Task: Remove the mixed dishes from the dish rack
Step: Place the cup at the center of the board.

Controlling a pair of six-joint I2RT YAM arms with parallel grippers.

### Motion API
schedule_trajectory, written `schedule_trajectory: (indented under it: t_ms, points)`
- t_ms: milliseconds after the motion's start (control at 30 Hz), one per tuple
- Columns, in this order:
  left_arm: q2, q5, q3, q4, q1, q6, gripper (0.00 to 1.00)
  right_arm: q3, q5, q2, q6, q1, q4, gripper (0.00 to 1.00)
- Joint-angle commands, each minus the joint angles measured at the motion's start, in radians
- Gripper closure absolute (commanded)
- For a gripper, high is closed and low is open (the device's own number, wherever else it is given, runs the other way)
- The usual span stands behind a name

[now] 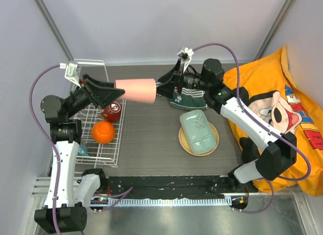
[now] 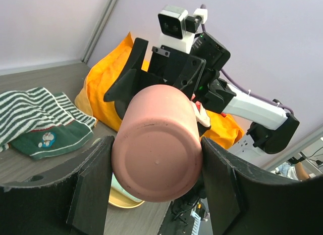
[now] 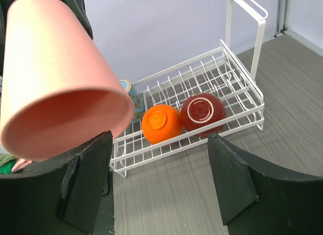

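Note:
My left gripper (image 1: 115, 92) is shut on the pink cup (image 1: 136, 90) and holds it level above the table, mouth toward the right arm. In the left wrist view the cup's base (image 2: 157, 151) sits tight between both fingers. My right gripper (image 1: 162, 84) is open just beyond the cup's mouth. From the right wrist, the cup (image 3: 55, 88) shows above the left finger (image 3: 86, 187), not between the fingers. The white dish rack (image 1: 115, 144) holds the orange bowl (image 1: 103, 132) and dark red bowl (image 1: 112, 111), both upside down (image 3: 161, 123) (image 3: 203, 112). The pale green tray (image 1: 198, 131) lies on the tan plate (image 1: 182, 142).
A striped green-white cloth (image 1: 187, 97) lies at the back of the table under the right arm. A big orange cartoon cushion (image 1: 282, 108) fills the right side. A small blue patterned item (image 1: 82, 150) lies at the rack's near left. The rack's tall upright frame (image 3: 247, 28) stands at its far end.

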Motion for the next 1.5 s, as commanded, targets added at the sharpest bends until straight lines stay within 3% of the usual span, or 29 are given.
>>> schedule_trajectory:
  t_ms: [0,700,800,967,1000,1033,1067,1167,1367,1467]
  points:
    - [-0.01,-0.021,-0.004,0.068,-0.008,-0.02,1.0,0.072,0.009,0.026,0.059,0.011,0.106,0.2]
    - [0.03,-0.021,-0.015,0.124,-0.043,-0.027,0.99,0.053,-0.019,0.023,0.159,0.088,0.224,0.27]
    - [0.034,-0.021,-0.018,0.132,-0.047,-0.032,1.0,0.057,-0.029,0.038,0.176,0.097,0.247,0.33]
    - [0.045,-0.021,-0.021,0.134,-0.048,-0.036,0.96,0.058,-0.054,0.06,0.231,0.104,0.307,0.57]
    - [0.047,-0.02,-0.025,0.135,-0.048,-0.033,0.81,0.06,-0.055,0.061,0.249,0.105,0.322,0.64]
    - [0.047,-0.021,-0.027,0.135,-0.048,-0.03,0.77,0.06,-0.058,0.061,0.257,0.104,0.33,0.71]
    - [0.05,-0.021,-0.028,0.135,-0.048,-0.029,0.76,0.058,-0.057,0.063,0.265,0.105,0.336,0.84]
    - [0.05,-0.023,-0.031,0.135,-0.048,-0.02,0.65,0.05,-0.051,0.061,0.27,0.105,0.339,0.99]
    - [0.044,-0.018,-0.012,0.06,-0.048,0.049,0.43,0.038,-0.029,0.041,0.213,0.104,0.272,0.99]
    - [0.036,-0.023,0.013,-0.016,-0.047,0.115,0.23,0.044,-0.011,0.027,0.155,0.099,0.198,0.99]
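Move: The pink cup lies sideways in the left gripper, its middle about 5 cm right and 2 cm forward of that hand, 1 cm above it, mouth facing the open right gripper. From the right hand the cup's middle is some 9 cm left, 5 cm back and 4 cm up. The red bowl is level with the right hand and 17 cm left, the orange bowl 20 cm left and 10 cm back, both 30 cm down. The green tray is 19 cm right, 8 cm back and 35 cm down. Bring the open right gripper left to the cup's mouth, about 4 cm, while raising it 2 to 3 cm and easing it back a couple, rolling its left side up some 8 degrees. Then close the fingers almost fully to pinch the rim wall at its forward side. Keep the left grip on the cup, letting that hand drift right only about a centimetre. ##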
